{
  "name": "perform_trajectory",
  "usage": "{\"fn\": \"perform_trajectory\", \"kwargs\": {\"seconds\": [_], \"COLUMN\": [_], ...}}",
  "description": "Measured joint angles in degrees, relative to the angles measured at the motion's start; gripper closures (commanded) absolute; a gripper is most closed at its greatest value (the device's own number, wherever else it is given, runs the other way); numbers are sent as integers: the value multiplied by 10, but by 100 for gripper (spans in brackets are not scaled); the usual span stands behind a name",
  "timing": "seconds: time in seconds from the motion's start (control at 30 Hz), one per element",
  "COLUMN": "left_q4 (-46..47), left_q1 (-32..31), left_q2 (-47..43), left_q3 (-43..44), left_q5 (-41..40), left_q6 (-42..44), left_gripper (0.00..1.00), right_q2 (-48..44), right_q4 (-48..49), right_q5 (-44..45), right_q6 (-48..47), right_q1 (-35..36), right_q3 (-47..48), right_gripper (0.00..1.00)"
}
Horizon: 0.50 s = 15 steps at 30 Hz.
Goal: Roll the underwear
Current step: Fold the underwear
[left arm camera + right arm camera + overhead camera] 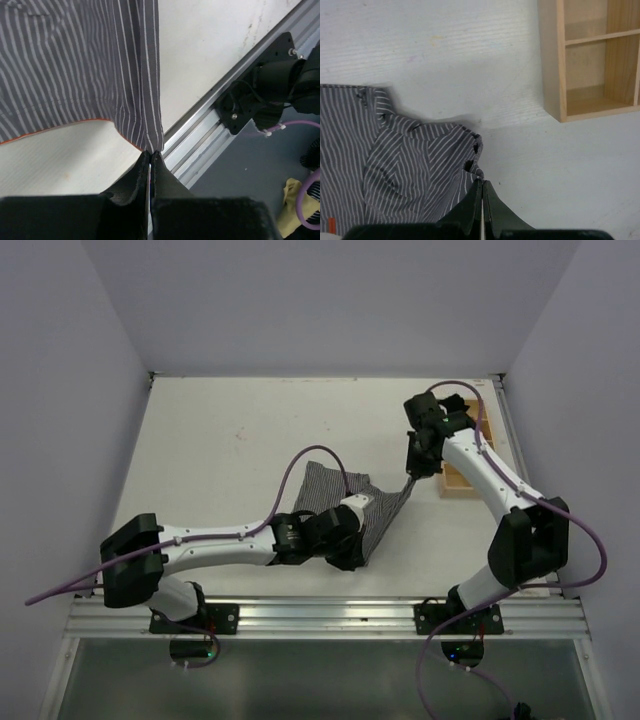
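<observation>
The underwear (335, 490), grey with fine white stripes and a thin orange edging, lies partly spread in the middle of the table and is stretched between both grippers. My left gripper (360, 560) is at its near corner, close to the table's front rail. In the left wrist view the left gripper (151, 151) is shut on a pinched point of the underwear (75, 60). My right gripper (410, 480) is at the garment's far right corner. In the right wrist view the right gripper (483, 183) is shut on the rumpled edge of the underwear (410, 165).
A light wooden box with compartments (462, 455) stands at the right edge of the table, just beyond the right gripper, and its open compartments (585, 55) show in the right wrist view. The aluminium rail (200, 140) runs along the table's front edge beside the left gripper.
</observation>
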Motion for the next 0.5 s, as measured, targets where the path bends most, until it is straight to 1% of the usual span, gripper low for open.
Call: {"fn": "perform_trajectory", "kwargs": {"seconds": [0.17,0.4,0.5], "left_q4": [-23,-45,-55], "left_q1": [15,111,131], "left_q2": [-36,-113,-125], "left_q3": [-24,-68,-74], "left_q5": [-27,-41,-43], "left_q6": [-20,-31,-31], "left_gripper": [100,100,100], "right_q2": [44,123,162], "right_q4": [-7,-13,-16], "right_q5": [-2,-7,-8], "right_q6": [12,34,42], "right_q1": [50,94,105], "right_q3": [84,190,238], "right_gripper": [100,100,100]}}
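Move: I hold two edges of the underwear, one in each hand. The part still lying on the table has its middle about 15 cm ahead of my left hand, 7 cm to its left and 10 cm below. From my right hand, that part is some 20 cm left, 3 cm back and 12 cm down. The wooden box stands about 14 cm right of my right hand and 9 cm farther out. I carry the held side of the underwear left and forward over the lying part, keeping both pinches shut and the cloth slung between them off the table. My right hand leads, sweeping about 10 cm left and 6 cm forward with a slight rise, away from the wooden box. My left hand goes some 8 cm left and 7 cm forward, staying about level and turning roughly 20 degrees counter-clockwise. ##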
